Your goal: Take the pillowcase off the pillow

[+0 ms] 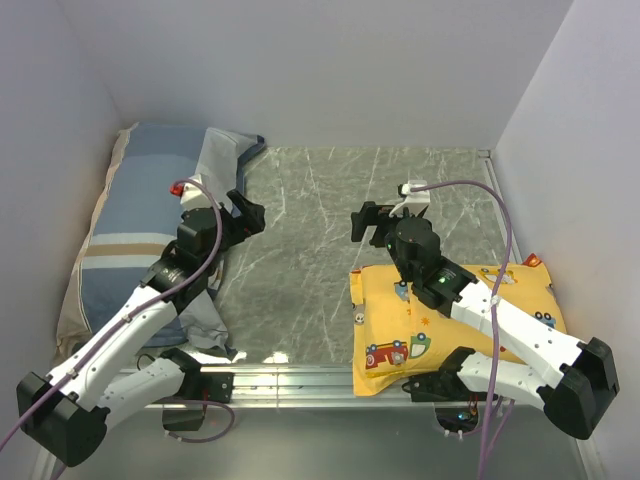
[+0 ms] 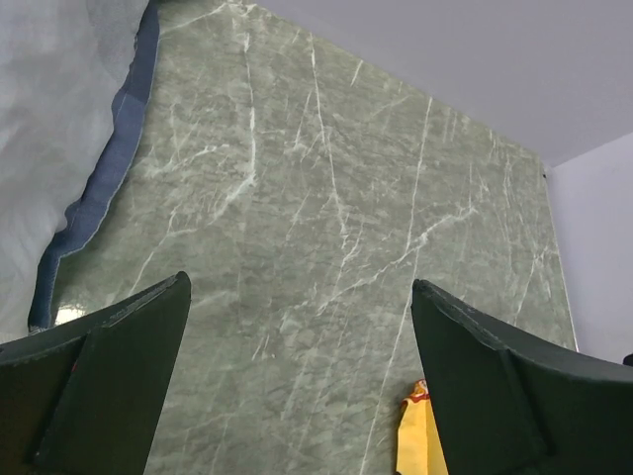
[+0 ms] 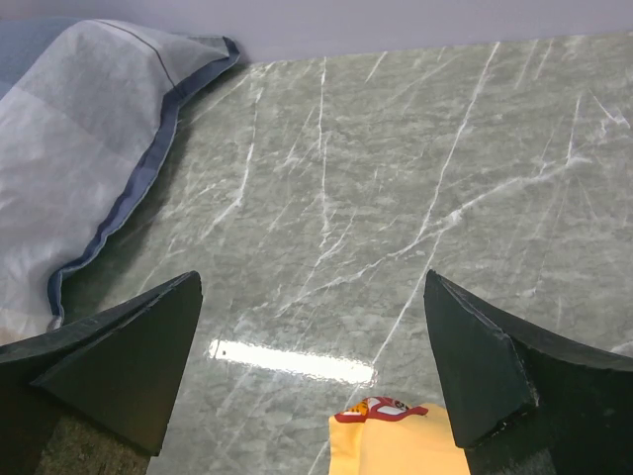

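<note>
The pillowcase (image 1: 125,225), blue-grey with lighter blue, tan and white stripes, covers the pillow along the left wall. At its far end a pale grey-white flap (image 1: 218,152) with a blue hem shows; I cannot tell whether it is the pillow or the case's inner face. The flap shows in the left wrist view (image 2: 59,119) and the right wrist view (image 3: 89,129). My left gripper (image 1: 250,212) (image 2: 299,282) is open and empty beside the pillowcase's right edge. My right gripper (image 1: 366,224) (image 3: 313,277) is open and empty over the table's middle.
A yellow pillow with cartoon vehicles (image 1: 450,320) lies at the near right under my right arm; its corner shows in both wrist views (image 2: 420,435) (image 3: 396,445). The green marble table (image 1: 320,200) is boxed in by white walls on three sides.
</note>
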Controlling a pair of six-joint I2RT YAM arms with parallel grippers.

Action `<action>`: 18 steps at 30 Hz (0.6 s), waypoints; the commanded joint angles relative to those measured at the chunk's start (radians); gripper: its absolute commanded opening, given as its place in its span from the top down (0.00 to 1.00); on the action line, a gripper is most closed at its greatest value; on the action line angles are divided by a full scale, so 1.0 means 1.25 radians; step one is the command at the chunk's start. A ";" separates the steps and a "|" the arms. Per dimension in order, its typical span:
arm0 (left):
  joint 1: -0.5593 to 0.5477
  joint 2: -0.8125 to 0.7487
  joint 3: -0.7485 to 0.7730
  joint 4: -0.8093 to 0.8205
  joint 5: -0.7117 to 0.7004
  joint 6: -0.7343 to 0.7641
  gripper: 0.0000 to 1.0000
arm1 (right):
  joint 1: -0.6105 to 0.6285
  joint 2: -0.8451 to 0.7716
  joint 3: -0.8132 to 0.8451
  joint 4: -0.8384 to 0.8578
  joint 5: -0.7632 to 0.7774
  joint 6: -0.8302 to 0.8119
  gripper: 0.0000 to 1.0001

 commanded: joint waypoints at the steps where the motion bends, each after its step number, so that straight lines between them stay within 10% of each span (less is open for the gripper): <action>1: -0.001 0.005 0.056 0.016 0.006 0.020 0.01 | 0.000 -0.008 0.005 0.027 0.009 0.006 0.00; 11: -0.002 0.061 0.165 -0.007 0.025 0.080 0.01 | -0.002 0.023 0.047 0.010 0.003 0.010 0.01; 18: 0.003 0.359 0.548 -0.255 -0.398 0.230 0.01 | 0.000 0.081 0.103 -0.019 -0.033 0.040 0.01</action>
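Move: The blue pillow's far inner corner, where the pillowcase's pale flap ends in a dark hem, lies some 30 cm ahead of the left hand, about 5 cm to its left and 22 cm below. The pillow's middle is roughly 34 cm left and 5 cm ahead; the yellow pillow's nearest corner is about 22 cm right, nearly level. From the right hand, the blue pillow's far corner is some 30 cm ahead and 32 cm left. High above the table and touching nothing, the left hand heads up and outward in the direction of the blue pillow's far inner corner: first it climbs almost straight, then it speeds up and swings forward too, about 10 cm up and 7 cm forward in all. Late on, the wrist turns about 10 degrees counter-clockwise and rolls its left side up about as much, fingers still wide open. ##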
